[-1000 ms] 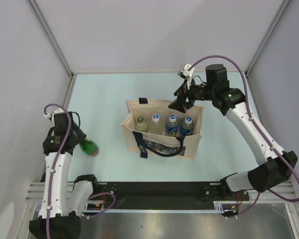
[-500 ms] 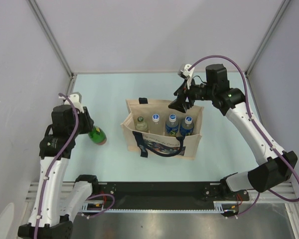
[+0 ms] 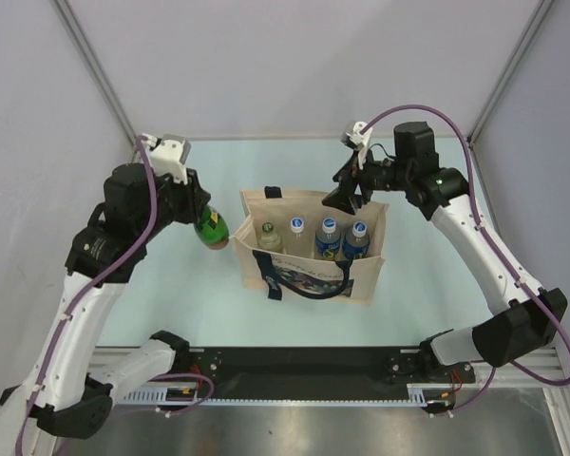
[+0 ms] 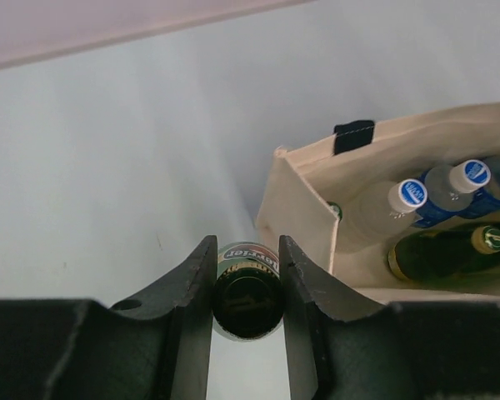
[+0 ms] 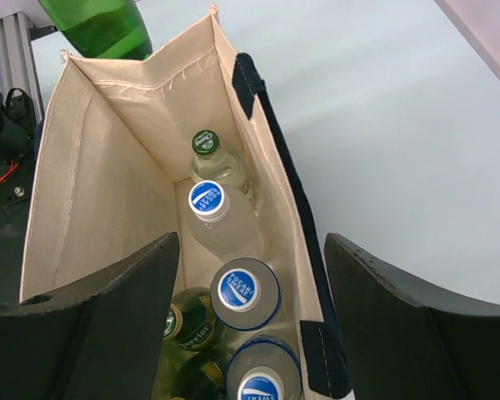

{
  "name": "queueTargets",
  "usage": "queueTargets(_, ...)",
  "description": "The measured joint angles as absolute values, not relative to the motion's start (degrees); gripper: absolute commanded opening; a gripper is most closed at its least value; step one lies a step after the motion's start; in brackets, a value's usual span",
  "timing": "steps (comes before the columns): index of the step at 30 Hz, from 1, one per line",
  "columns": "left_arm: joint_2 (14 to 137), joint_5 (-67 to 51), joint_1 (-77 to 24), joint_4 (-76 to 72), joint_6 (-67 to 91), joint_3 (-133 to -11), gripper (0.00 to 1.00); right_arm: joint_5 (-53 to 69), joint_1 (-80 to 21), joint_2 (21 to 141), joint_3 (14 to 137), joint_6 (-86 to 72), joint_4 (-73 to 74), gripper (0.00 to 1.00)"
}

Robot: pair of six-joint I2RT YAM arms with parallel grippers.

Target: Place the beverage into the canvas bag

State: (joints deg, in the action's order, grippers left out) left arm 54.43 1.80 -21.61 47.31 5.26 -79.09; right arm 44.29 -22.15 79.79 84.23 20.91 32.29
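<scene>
The beverage, a green glass bottle (image 3: pixel 212 228), hangs in the air just left of the canvas bag (image 3: pixel 361 280), with my left gripper (image 3: pixel 201 217) shut on it. In the left wrist view the bottle (image 4: pixel 248 296) sits between both fingers of this gripper (image 4: pixel 247 243), beside the bag's near corner (image 4: pixel 304 208). My right gripper (image 3: pixel 350 198) is open over the bag's far right rim. In the right wrist view it (image 5: pixel 250 242) straddles the beige wall (image 5: pixel 125 167) and a navy handle (image 5: pixel 275 142), one finger inside and one outside. The green bottle (image 5: pixel 100 25) shows past the bag's far end.
Several bottles stand in the bag: blue-capped clear ones (image 5: pixel 246 292) and green ones (image 5: pixel 187 321). The bag stands open at mid-table with its printed panel (image 3: pixel 304 274) facing the arms. Grey walls and frame posts (image 3: pixel 100 76) close in the back and sides.
My left arm has lifted the green bottle from low at the table's left and carried it up and right, to the bag's left edge. The right arm has not moved.
</scene>
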Motion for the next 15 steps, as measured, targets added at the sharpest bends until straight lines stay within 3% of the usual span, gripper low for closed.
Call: queueTargets(15, 67.46, 5.39, -37.71, 47.66, 0.84, -103.07, 0.0, 44.45, -20.49, 79.02, 84.23, 19.62, 32.29, 0.76)
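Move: Off to the left hand's right stands the canvas bag, its middle about 29 cm right, 3 cm ahead and some 22 cm below; the green beverage bottle is already gripped by its neck. Inside the bag's left end, the green-capped bottle is roughly 17 cm right, 4 cm ahead and 25 cm below, with a clear blue-capped bottle some 8 cm farther right. From the right hand the bag's middle is about 7 cm left, 3 cm back and 19 cm below. Lifting the green bottle by its neck, the left hand climbs about 10 cm while swinging some 8 cm rightwards, bringing the bottle up towards the bag's left rim with hardly any forward travel. The fingers keep their hold as the wrist swivels roughly 15 degrees clockwise and tips upward nearly as much. ##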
